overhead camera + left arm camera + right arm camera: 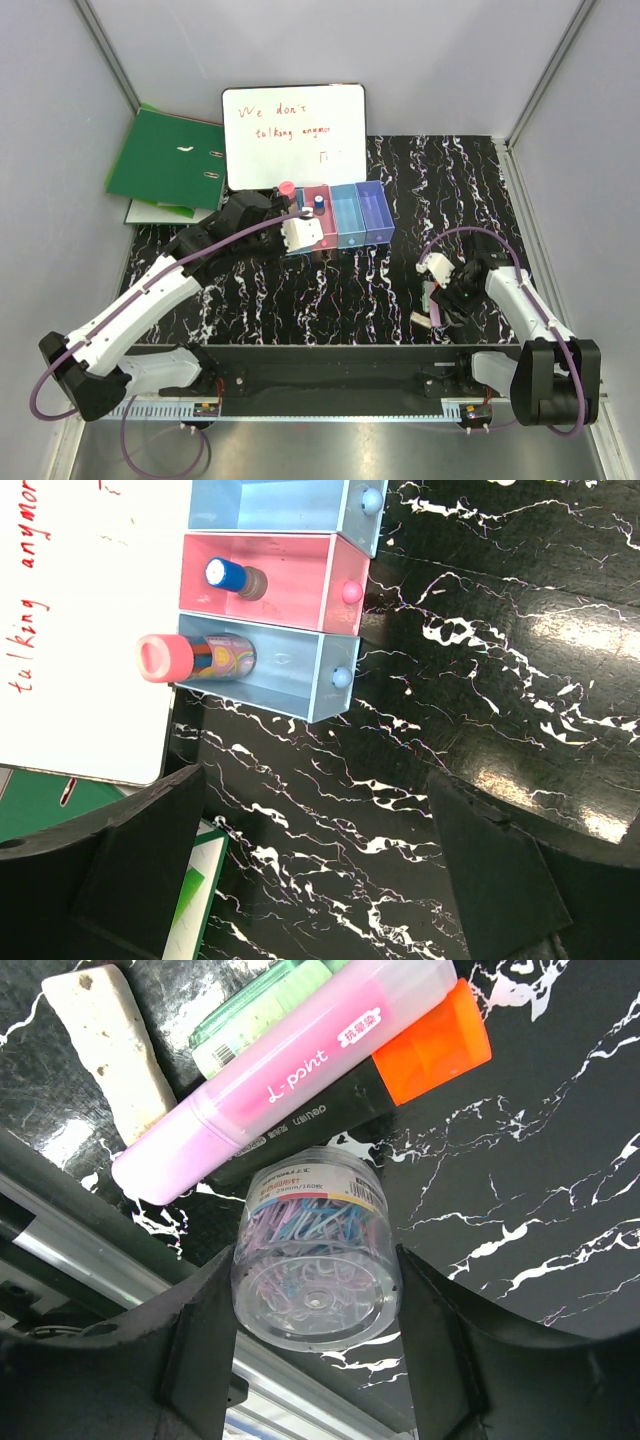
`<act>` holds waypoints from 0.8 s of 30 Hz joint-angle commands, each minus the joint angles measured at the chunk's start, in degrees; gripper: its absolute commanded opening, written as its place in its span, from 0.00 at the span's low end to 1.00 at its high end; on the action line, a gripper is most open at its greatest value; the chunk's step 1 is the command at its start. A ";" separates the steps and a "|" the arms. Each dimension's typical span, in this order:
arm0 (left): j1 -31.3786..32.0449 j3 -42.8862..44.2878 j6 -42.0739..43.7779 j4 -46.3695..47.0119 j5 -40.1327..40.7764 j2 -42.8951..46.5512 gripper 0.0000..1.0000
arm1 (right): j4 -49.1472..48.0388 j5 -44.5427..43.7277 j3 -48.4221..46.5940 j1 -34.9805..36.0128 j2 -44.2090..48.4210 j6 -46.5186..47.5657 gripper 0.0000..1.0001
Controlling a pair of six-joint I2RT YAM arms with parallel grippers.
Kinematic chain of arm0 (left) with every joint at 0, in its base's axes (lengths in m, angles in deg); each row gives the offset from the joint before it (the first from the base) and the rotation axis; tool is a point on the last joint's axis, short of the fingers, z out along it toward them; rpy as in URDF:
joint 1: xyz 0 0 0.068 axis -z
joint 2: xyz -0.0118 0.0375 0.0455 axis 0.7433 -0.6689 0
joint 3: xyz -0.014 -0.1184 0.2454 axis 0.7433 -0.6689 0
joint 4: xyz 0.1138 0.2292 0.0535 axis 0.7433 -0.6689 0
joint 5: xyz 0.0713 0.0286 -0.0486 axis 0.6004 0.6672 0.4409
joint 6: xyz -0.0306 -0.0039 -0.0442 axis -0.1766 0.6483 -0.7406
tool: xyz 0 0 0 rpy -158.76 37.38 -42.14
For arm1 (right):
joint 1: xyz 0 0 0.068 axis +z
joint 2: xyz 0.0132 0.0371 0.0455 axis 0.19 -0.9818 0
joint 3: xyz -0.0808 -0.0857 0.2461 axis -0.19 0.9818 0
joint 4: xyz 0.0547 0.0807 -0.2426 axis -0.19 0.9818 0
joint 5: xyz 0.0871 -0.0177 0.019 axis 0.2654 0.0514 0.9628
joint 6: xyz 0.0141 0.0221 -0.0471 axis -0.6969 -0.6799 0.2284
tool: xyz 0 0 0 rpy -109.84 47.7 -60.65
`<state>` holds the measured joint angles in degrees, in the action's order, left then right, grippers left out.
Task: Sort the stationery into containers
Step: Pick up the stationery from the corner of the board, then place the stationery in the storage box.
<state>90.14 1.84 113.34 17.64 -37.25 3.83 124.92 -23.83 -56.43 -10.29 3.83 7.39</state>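
Note:
The containers [352, 214] are a row of joined bins in front of the whiteboard. A pink-capped cylinder [195, 658] stands in the left light blue bin [300, 685], and a blue-capped tube [228, 576] is in the pink bin [300, 585]. My left gripper [318, 780] hovers open and empty over the table just left of the bins. My right gripper [315, 1253] has both fingers against the sides of a clear round pot [315, 1290] of paper clips, near the table's front right. Beside the pot lie a pink highlighter [290, 1070], a green stick [255, 1015], an orange-capped black marker [430, 1045] and a pale bar [110, 1045].
A whiteboard with red writing [293, 135] leans at the back, and a green ring binder [165, 160] lies at the back left. A metal rail [60, 1250] runs along the table's near edge, right behind the right gripper. Grey walls enclose both sides.

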 commanded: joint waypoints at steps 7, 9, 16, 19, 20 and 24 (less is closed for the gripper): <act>0.32 2.24 -4.17 0.48 -0.57 -0.33 0.99 | 0.79 3.35 -6.95 -0.32 3.83 -3.48 0.05; 0.23 2.15 -6.37 0.48 -1.53 -0.77 0.99 | 3.76 5.36 -9.95 -0.32 5.51 -5.50 0.03; -0.73 6.01 -13.47 0.48 -8.65 -2.00 0.99 | 8.97 10.03 -25.93 -0.32 5.34 -15.33 0.00; -3.19 9.25 -18.56 1.27 -14.53 -3.93 0.99 | 9.15 14.15 -32.36 -0.32 2.28 -21.83 0.00; -3.98 10.14 -19.81 1.36 -18.03 -5.33 0.99 | 8.97 17.29 -34.12 -0.32 1.22 -24.04 0.00; -9.59 14.10 -26.58 3.46 -26.93 -8.67 0.99 | 8.18 28.29 -42.98 -0.32 -5.11 -34.06 0.00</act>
<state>84.81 11.39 95.61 16.83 -52.00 -2.31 133.72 -8.93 -91.71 -10.37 3.81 -13.90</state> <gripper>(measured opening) 0.987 0.635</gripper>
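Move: The right gripper has the paper clip jar between its fingers. From that hand the open tray lies roughly 29 cm ahead and 31 cm to the left, about level. The pink highlighter is some 5 cm left and 3 cm ahead, the eraser about 9 cm left and 1 cm back, both 2 cm lower. From the left hand the tray is about 21 cm ahead, 11 cm right and 20 cm below. Keep the right fingers' grip on the paper clip jar and lift it off the table, some 19 cm up while carrying it about 9 cm forward and 6 cm left towards the tray, swinging the fingertips out forward and left. Late on, shift the empty, wide-open left gripper a few centimetres right and up, tilting its wrist. ##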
